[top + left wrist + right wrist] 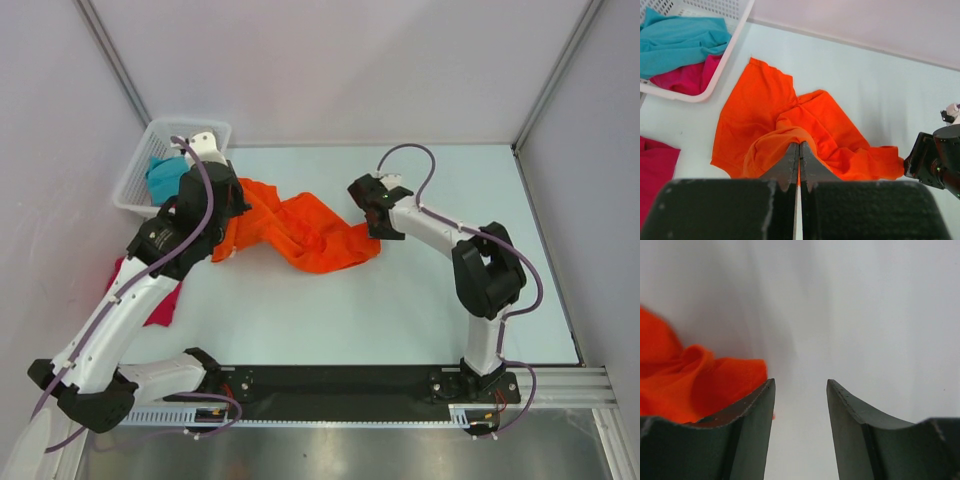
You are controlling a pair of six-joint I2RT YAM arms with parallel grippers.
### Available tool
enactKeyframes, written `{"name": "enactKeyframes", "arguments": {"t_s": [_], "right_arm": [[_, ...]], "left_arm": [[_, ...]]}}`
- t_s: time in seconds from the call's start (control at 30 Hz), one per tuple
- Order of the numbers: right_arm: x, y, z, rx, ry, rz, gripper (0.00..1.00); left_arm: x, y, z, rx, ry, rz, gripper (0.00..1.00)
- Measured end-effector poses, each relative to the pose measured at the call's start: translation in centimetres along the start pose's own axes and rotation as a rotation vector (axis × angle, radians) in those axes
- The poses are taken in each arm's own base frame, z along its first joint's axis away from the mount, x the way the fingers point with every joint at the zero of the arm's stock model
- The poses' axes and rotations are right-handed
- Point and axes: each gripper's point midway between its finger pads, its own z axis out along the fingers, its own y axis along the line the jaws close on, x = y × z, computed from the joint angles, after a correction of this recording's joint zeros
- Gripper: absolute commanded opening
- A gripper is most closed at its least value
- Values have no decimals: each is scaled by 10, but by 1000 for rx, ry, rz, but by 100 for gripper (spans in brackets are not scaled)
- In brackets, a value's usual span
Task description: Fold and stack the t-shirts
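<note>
A crumpled bright orange t-shirt (305,232) lies on the pale table between the two arms. My left gripper (799,146) is shut on a raised fold of the orange shirt (775,107) near its left part. At the shirt's right end my right gripper (373,207) stands open, and the orange cloth (690,382) bunches just outside its left finger, with only bare table between the jaws (800,382). A teal t-shirt (680,37) and a pink one (687,80) lie in the basket. Another pink t-shirt (162,302) lies flat under the left arm.
The white lattice basket (140,170) sits at the far left corner, its rim (734,45) close to the orange shirt's upper edge. Walls close in the table on the left, back and right. The black rail with the arm bases (340,380) runs along the near edge.
</note>
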Motion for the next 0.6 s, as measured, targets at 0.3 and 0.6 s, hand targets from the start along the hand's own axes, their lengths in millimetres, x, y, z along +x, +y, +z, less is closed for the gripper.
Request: {"name": "enactKeyframes", "arguments": {"t_s": [0.3, 0.6], "right_arm": [[2, 69, -61, -116, -109, -90, 52], [2, 64, -61, -87, -121, -95, 52]], "left_arm": [[22, 2, 9, -15, 47, 26, 0], [29, 2, 11, -13, 59, 32, 0]]}}
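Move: The right hand, half open and empty, has the orange shirt's right end about 5 cm to its left, level ahead and roughly 5 cm below. The left hand holds the shirt's middle high up; that right end lies some 8 cm ahead, 18 cm right and 34 cm below it, and the shirt's left part 13 cm ahead, 3 cm left and as far down. From the left hand, the basket is about 26 cm ahead and 19 cm left, the red stack 20 cm left and 5 cm back. Leftward, the right hand sweeps about 8 cm in over the orange shirt's right end, rising nearly 4 cm and easing back some 2 cm, with a slight counter-clockwise turn; it then hangs there with its fingers still half open. Meanwhile the left hand sinks about 3 cm, fingers shut, still holding the shirt's raised middle. ##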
